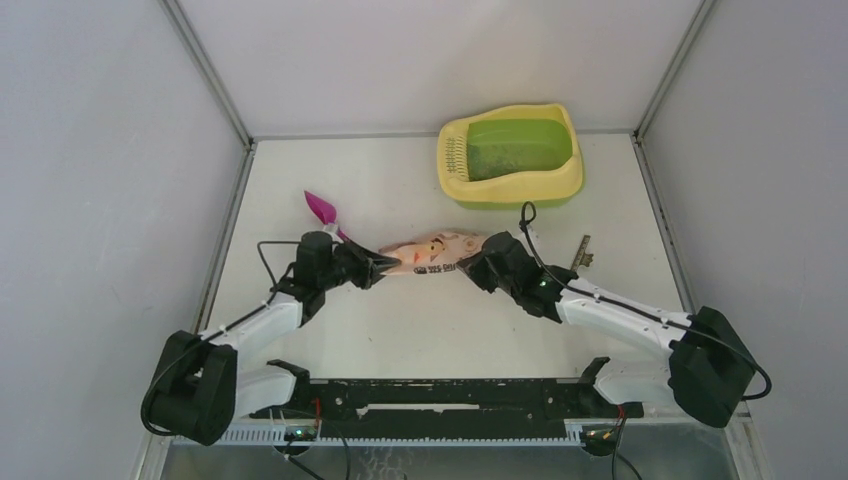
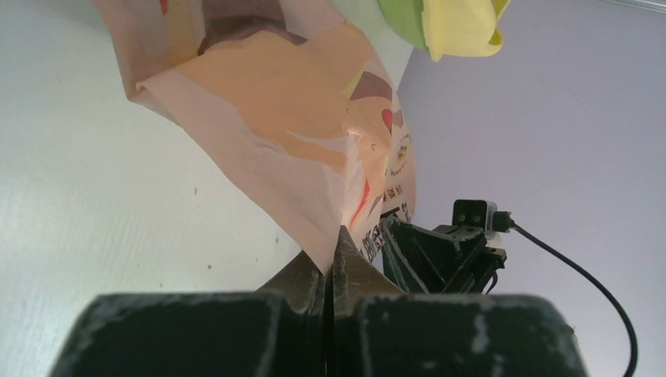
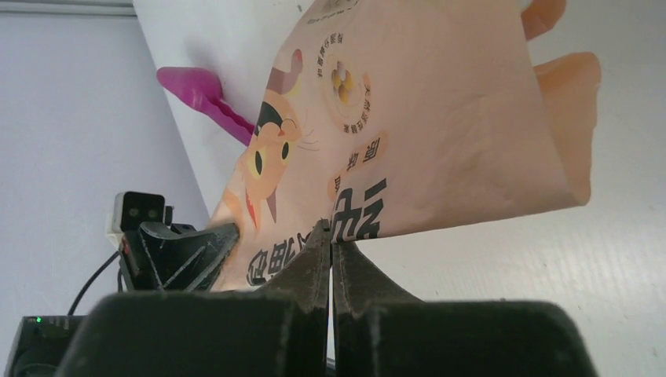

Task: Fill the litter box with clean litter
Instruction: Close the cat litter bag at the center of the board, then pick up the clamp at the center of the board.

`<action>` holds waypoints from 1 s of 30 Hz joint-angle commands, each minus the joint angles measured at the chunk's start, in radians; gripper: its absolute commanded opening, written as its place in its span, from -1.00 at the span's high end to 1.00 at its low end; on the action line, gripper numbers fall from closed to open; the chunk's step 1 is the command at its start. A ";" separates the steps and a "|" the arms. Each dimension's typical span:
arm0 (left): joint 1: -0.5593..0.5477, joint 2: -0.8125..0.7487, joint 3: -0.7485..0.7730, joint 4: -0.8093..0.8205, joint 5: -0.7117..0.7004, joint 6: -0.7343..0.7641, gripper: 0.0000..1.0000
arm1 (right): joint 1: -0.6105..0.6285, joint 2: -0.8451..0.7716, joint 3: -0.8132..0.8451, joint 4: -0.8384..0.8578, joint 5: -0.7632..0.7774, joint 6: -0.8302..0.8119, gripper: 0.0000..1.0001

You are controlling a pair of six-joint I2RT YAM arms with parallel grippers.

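The litter box (image 1: 560, 186), pale yellow with a green basin, stands at the back right of the table; its corner (image 2: 463, 31) shows in the left wrist view. A peach-pink printed bag (image 1: 432, 253) hangs between both arms at mid-table. My left gripper (image 1: 385, 268) is shut on the bag's left edge (image 2: 275, 102), fingertips pinching a fold (image 2: 334, 236). My right gripper (image 1: 470, 265) is shut on the bag's right edge (image 3: 424, 118), jaws closed on the printed paper (image 3: 330, 228). A few dark litter specks (image 2: 195, 189) lie on the table.
A magenta scoop (image 1: 322, 207) lies behind the left gripper and shows again (image 3: 208, 94) in the right wrist view. A small brownish object (image 1: 583, 252) sits on the table to the right. Grey enclosure walls close in both sides and the back.
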 commanded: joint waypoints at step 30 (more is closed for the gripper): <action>0.204 -0.450 0.239 -0.739 -0.042 0.496 -1.00 | -0.669 -0.371 -0.079 -0.353 -0.146 -0.598 -0.25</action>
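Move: Both hands already pinch the near edge of the cat litter bag, whose middle lies about 8 cm to the right of the left hand, 2 cm farther out and 5 cm lower. From the right hand that middle is some 6 cm left, 3 cm ahead and 5 cm below. The scoop lies roughly 10 cm ahead and 15 cm left of the left hand; from the right hand, the litter box is about 24 cm ahead and 10 cm right, the metal clip 4 cm ahead and 25 cm right, both lower. Forward and left, about 4 cm each way, the left hand draws its pinched edge of the bag, then opens wide, lets go and backs off leftward and up, rolling some 20 degrees in all. The right hand shifts its edge about 5 cm left and slightly down and back, opens over halfway to let go, then sweeps some 22 cm right in a raised arc, clear of the bag. ##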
